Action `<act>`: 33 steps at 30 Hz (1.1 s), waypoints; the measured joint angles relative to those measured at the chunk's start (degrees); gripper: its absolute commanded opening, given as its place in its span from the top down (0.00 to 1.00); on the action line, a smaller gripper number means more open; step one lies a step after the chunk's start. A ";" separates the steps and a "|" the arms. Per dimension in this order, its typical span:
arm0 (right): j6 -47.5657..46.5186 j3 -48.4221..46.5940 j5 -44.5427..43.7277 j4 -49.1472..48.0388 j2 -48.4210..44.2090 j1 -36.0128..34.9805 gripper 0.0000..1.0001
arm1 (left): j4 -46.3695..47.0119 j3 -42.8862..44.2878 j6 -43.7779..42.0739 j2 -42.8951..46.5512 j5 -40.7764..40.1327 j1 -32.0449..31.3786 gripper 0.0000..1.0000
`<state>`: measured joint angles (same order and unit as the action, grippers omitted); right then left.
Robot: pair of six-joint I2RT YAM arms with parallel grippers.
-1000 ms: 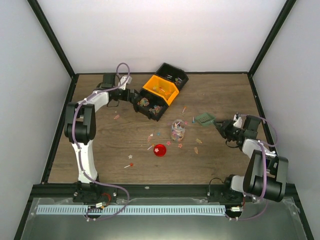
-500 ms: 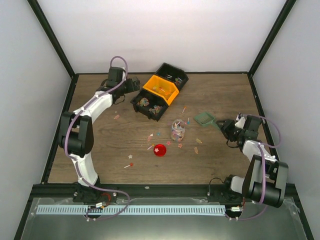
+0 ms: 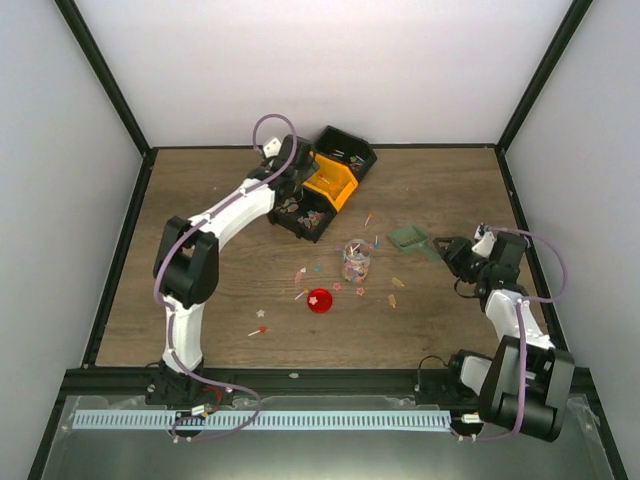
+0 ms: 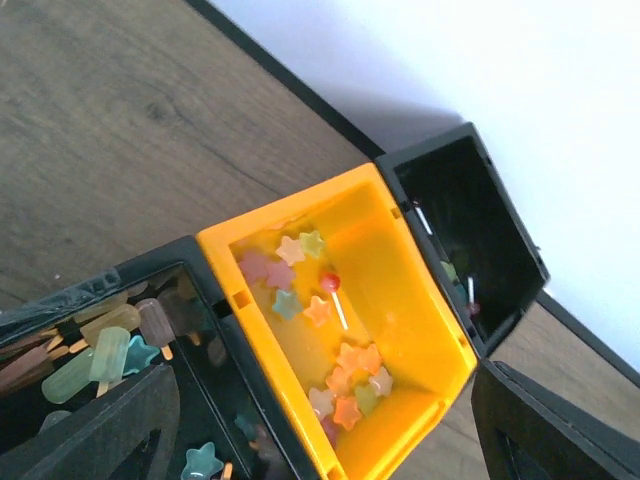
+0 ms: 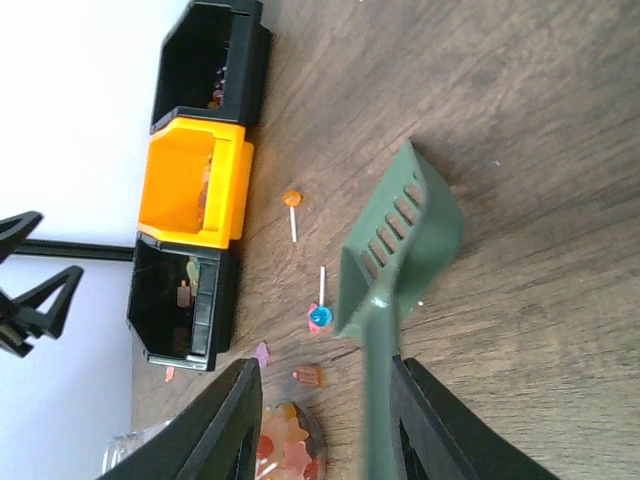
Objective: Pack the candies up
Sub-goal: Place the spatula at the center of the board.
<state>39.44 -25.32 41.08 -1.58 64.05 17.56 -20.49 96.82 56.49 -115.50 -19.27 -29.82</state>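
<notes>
The candies are spread about. Star-shaped candies (image 4: 350, 380) and a lollipop lie in the orange bin (image 4: 420, 300). Ice-lolly-shaped ones (image 4: 100, 350) fill the black bin beside it. More are scattered on the table (image 3: 300, 275) round the clear jar (image 3: 355, 260), which holds some (image 5: 285, 445). My left gripper (image 4: 330, 440) hovers open over the orange bin (image 3: 330, 178). My right gripper (image 5: 322, 380) stands open around the handle of the green scoop (image 5: 400, 240), with the handle close to the right finger (image 5: 430, 430) and a gap on the other side.
A red lid (image 3: 319, 300) lies in front of the jar. Black bins (image 3: 350, 150) (image 3: 298, 215) flank the orange one at the back. A blue lollipop (image 5: 320, 316) lies beside the scoop. Black frame rails border the table.
My left arm has swung right, from left of the bins to above the orange bin. My right gripper's jaws have widened around the scoop handle; the scoop has barely moved.
</notes>
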 measured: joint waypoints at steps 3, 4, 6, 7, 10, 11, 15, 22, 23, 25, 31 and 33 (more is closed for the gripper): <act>-0.72 0.00 -0.04 0.52 -2.05 0.00 0.63 | -2.23 2.34 4.09 -2.36 -1.49 -0.07 0.21; -1.07 0.00 -0.04 0.85 -2.62 0.00 0.63 | -2.89 2.49 5.51 -2.86 -1.79 -0.07 0.21; -1.57 0.00 -0.04 1.55 -3.13 0.00 0.63 | -4.17 2.51 7.80 -3.61 -2.38 -0.13 0.22; -1.99 0.00 -0.07 1.95 -3.19 0.00 0.63 | -4.68 2.51 8.52 -3.96 -2.62 -0.17 0.23; -3.02 0.00 -0.44 3.28 -3.34 0.00 0.63 | -5.84 3.91 9.99 -5.86 -2.89 -0.31 0.23; -3.28 0.00 -0.59 3.52 -3.43 0.00 0.63 | -6.03 5.01 10.25 -6.86 -2.75 -0.33 0.23; -4.11 0.00 -0.83 3.74 -3.74 0.00 0.63 | -6.23 8.20 10.82 -10.54 -2.27 -0.57 0.28; -4.83 0.00 -1.09 3.78 -3.56 0.00 0.63 | -6.27 10.14 12.02 -13.73 -1.11 -0.59 0.35; -4.94 0.00 -1.14 3.76 -3.56 0.00 0.63 | -6.27 10.80 12.09 -14.25 -1.01 -0.59 0.35; -5.18 -0.02 -1.31 3.78 -3.32 0.00 0.63 | -6.23 12.00 12.13 -15.23 -0.76 -0.55 0.37; -6.23 -0.04 -2.27 4.33 -2.05 0.00 0.64 | -7.23 14.93 12.17 -17.66 0.17 0.15 0.49; -6.45 -0.07 -2.38 4.52 -1.53 0.00 0.64 | -7.43 15.28 12.07 -18.21 0.42 0.44 0.52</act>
<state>32.99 -25.39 38.70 2.94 62.52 17.56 -27.92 112.09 68.55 -133.71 -18.85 -29.39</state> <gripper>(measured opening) 0.363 0.514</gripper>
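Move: The left hand is above the box row. The left end of the seam between the orange and near black boxes is about 2 cm ahead, 3 right and 12 below. The orange box's middle is some 3 ahead and 7 right, the near black box's about 6 back and 1 right. At the right hand the spatula slants down to the board, its middle about 4 ahead, 5 left and 6 below; the jar is some 18 left, level. The spatula's handle comes free from between the right fingers, whose part-open gap doesn't change; that hand stays within about a centimetre, tilting only slightly. Meanwhile the left hand sinks about 9 cm towards the seam of the orange and near black boxes, easing some 3 cm forward and turning slightly, its wide fingers narrowing by about a third to straddle the seam from above. ##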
